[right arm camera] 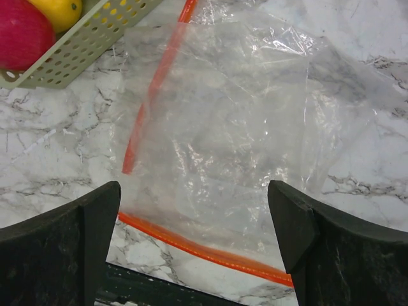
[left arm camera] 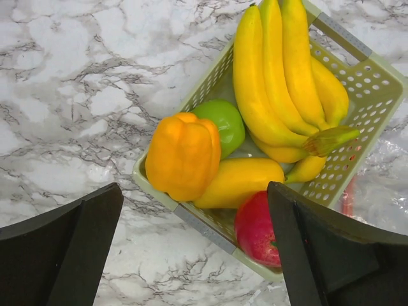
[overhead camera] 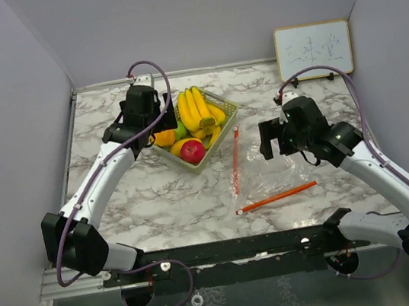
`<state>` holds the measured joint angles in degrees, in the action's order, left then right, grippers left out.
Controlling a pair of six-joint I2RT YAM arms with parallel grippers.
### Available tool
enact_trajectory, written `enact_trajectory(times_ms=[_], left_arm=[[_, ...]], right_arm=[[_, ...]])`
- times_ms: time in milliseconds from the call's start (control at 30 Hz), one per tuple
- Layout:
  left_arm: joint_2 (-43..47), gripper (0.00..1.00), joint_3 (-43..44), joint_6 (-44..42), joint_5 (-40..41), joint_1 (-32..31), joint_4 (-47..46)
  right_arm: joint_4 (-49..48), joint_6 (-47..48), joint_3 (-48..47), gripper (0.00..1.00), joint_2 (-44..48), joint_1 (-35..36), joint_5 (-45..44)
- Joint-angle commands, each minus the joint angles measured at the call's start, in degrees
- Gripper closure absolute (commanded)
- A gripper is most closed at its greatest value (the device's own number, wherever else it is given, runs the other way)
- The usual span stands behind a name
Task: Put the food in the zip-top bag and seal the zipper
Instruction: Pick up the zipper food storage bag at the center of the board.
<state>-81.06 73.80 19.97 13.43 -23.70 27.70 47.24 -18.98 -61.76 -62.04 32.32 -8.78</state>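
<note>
The food lies in a pale green mesh basket (overhead camera: 224, 127) (left arm camera: 373, 86): a bunch of yellow bananas (overhead camera: 196, 108) (left arm camera: 274, 76), a green lime (left arm camera: 223, 121), an orange pepper (overhead camera: 164, 137) (left arm camera: 183, 153), a yellow fruit (left arm camera: 239, 182) and a red apple (overhead camera: 193, 151) (left arm camera: 255, 229). My left gripper (overhead camera: 132, 139) (left arm camera: 194, 255) hovers open over the basket's near-left rim, holding nothing. Two clear zip-top bags (overhead camera: 269, 174) (right arm camera: 236, 127) lie flat right of the basket, overlapping, each with its own orange zipper (overhead camera: 277, 197) (right arm camera: 204, 252). My right gripper (overhead camera: 277, 146) (right arm camera: 191, 248) hangs open above the bags, empty.
A small whiteboard (overhead camera: 313, 50) leans on the back wall at the right. Grey walls close in the marble table (overhead camera: 157, 198) on three sides. The basket corner (right arm camera: 83, 41) with the apple (right arm camera: 22, 32) shows at the right wrist view's top left.
</note>
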Motion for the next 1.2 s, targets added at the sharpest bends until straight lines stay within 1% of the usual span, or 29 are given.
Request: enact_trajectory(times_ms=[0,133,267,333,467,567,633,900,1100,1167], left_arm=[[3.36,0.01,0.77,0.14,1.59,-0.20,-0.73],[5.19,0.01,-0.70,-0.69,-1.82,-0.20,-1.72],[9.32,0.01,-4.90,-3.88,-8.65,-0.20,-5.31],[13.31,0.01,-8.36,-3.75,-11.37,-0.19,-8.11],[22.83,0.01,-16.12,-2.79,-15.10,-0.20,-13.74],[28.46,0.01,-19.15,-2.60,-16.75,-0.20,-15.28],[30.87,0.01,-19.90,-2.81,-17.91,-0.20,-14.92],[34.31,0.01,-21.18,-3.26,-19.09,-0.20,-12.51],[34.26,0.01,-21.52,-3.80,-19.24,-0.20,-11.71],[34.58,0.01,-21.66,-3.75,-19.63,-0.20,-11.79]], right_arm=[[5.07,-3.22,0.63,0.01,3.99,0.47,-0.87],[6.87,-6.82,2.06,0.01,5.42,0.47,1.48],[7.17,-10.29,5.33,0.01,5.43,0.46,2.74],[6.93,-11.77,6.60,0.01,5.35,0.47,1.33],[4.63,-13.02,8.38,0.01,4.96,0.47,-5.26],[4.73,-13.90,7.99,0.01,1.88,0.39,-9.92],[3.33,-13.38,8.36,0.01,-0.11,0.38,-9.24],[1.08,-14.79,9.85,0.01,-6.46,0.29,-12.59],[-2.35,-13.41,12.52,0.01,-9.65,0.20,-11.49],[-3.66,-13.01,13.23,0.08,-10.69,0.20,-9.75]])
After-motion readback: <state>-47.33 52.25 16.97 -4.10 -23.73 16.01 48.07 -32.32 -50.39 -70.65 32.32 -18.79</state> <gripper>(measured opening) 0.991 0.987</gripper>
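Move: The zip-top bag lies flat beneath the right gripper, its middle nearly straight below, roughly 18 cm down and 2 cm to the right. Its near orange zip edge is some 12 cm back and 3 cm right. From that gripper, the other orange strip lies 4 cm ahead and 8 cm left, the fruit basket 14 cm ahead and 19 cm left. From the left gripper the bag is about 31 cm right, 15 cm back and 22 cm lower. Lower the open right gripper about 10 cm over the bag: draw it back some 4 cm first, then sink, easing rightward and slightly forward again, while the fingers tip steeper and turn clockwise, stopping short of the bag. Meanwhile pull the open left gripper back about 10 cm and up, away from the basket, tilting its fingers towards level and turning them clockwise. ##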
